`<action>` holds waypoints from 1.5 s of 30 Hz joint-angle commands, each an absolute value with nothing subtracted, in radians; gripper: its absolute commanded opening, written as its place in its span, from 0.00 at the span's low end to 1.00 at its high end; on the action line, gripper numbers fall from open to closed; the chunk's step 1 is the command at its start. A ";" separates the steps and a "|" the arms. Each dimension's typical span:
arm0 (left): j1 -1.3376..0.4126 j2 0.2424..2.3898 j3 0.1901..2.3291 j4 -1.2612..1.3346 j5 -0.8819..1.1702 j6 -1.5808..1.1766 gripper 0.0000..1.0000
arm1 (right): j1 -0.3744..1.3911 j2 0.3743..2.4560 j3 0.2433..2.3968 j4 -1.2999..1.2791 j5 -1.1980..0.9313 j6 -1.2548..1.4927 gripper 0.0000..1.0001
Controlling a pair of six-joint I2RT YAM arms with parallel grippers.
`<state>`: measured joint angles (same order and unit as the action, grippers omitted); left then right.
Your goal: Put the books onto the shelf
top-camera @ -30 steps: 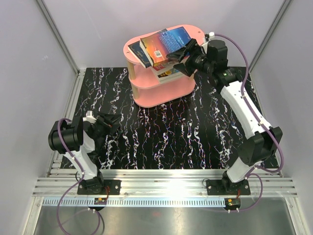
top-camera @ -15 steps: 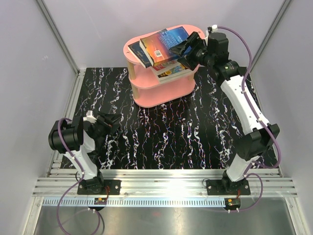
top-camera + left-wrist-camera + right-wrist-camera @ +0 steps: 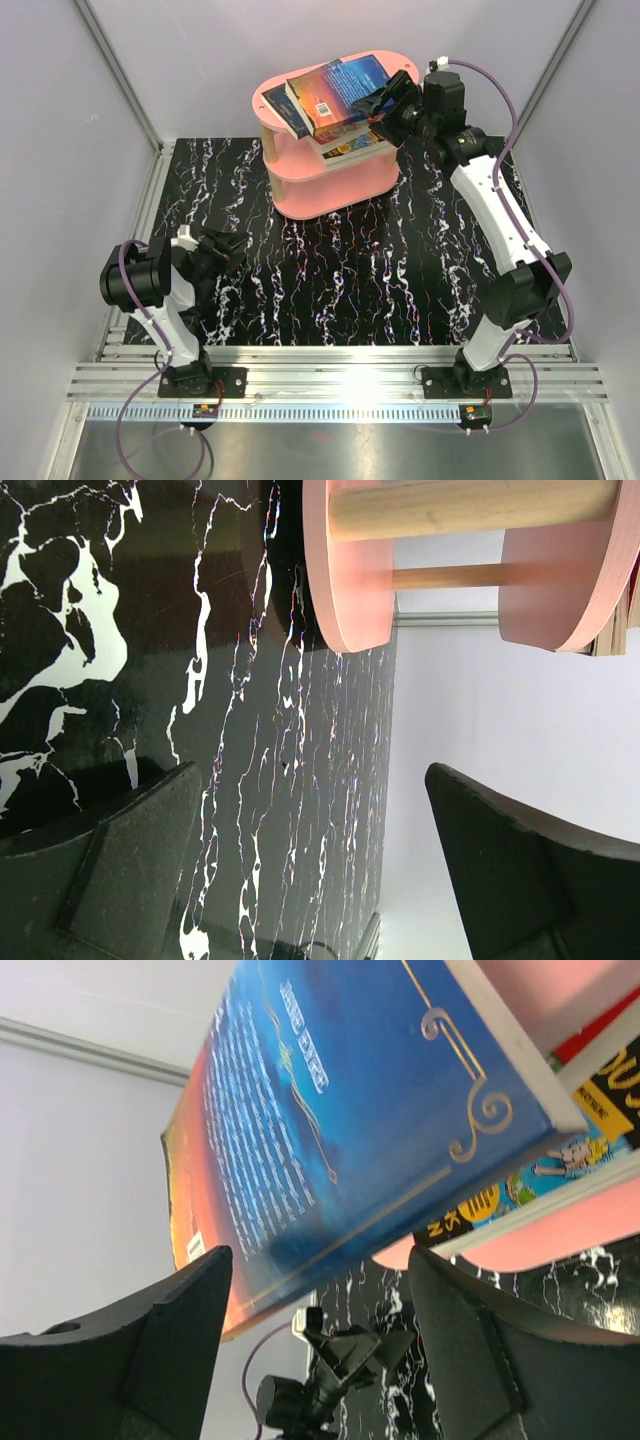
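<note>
The pink shelf (image 3: 330, 185) stands at the back of the table. A dark blue and orange book (image 3: 335, 90) lies slanted on its top board, over another dark blue book (image 3: 283, 112). Further books (image 3: 352, 150) lie on the middle board. My right gripper (image 3: 390, 100) hovers open at the top book's right end. In the right wrist view that book (image 3: 340, 1110) fills the space just beyond the gripper (image 3: 320, 1295), with a yellow-teal book (image 3: 520, 1190) under it and nothing between the fingers. My left gripper (image 3: 225, 250) stands open and empty near its base.
The left wrist view shows the shelf's pink boards (image 3: 350, 580) and a wooden post (image 3: 470, 505) far ahead of the left gripper (image 3: 310, 790), over the black marbled table (image 3: 150, 630). Grey walls enclose the table. The left arm (image 3: 335, 1380) shows below the right gripper.
My right gripper has shifted slightly to the right at the top book's right end. The books and the left arm have not moved.
</note>
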<state>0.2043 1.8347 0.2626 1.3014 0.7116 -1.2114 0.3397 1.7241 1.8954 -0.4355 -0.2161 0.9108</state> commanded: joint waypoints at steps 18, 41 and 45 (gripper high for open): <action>0.201 1.847 0.282 1.664 0.722 -1.187 0.99 | 0.331 1.812 2.040 -0.408 -0.178 0.897 0.32; 0.196 1.851 0.279 1.664 0.719 -1.184 0.99 | 0.387 1.810 2.031 -0.327 -0.261 0.980 0.11; 0.195 1.850 0.278 1.664 0.721 -1.184 0.99 | 0.405 1.802 2.023 -0.321 -0.250 0.974 0.33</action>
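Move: Blue-and-orange book on the shelf's top board: its middle lies about 5 cm ahead of the right hand, 5 cm to its left and 1 cm lower, its near long edge just off the open fingertips. Beneath it sits the dark blue book, some 4 cm ahead, 9 left and 4 below the hand; the stacked books one board down are roughly 3 ahead, 2 left and 13 below. From the left hand, the blue-and-orange book is about 15 cm ahead, 22 right and 30 above. The right fingers pinch the near, spine edge of the blue-and-orange book, one pad on the cover and one underneath, closing from wide to under half open as the hand pushes about 3 cm forward and 1 cm up. Keeping that grip, the hand then carries left some 2.5 cm while easing back slightly, the wrist rolling about 5 degrees with its left side rising. ##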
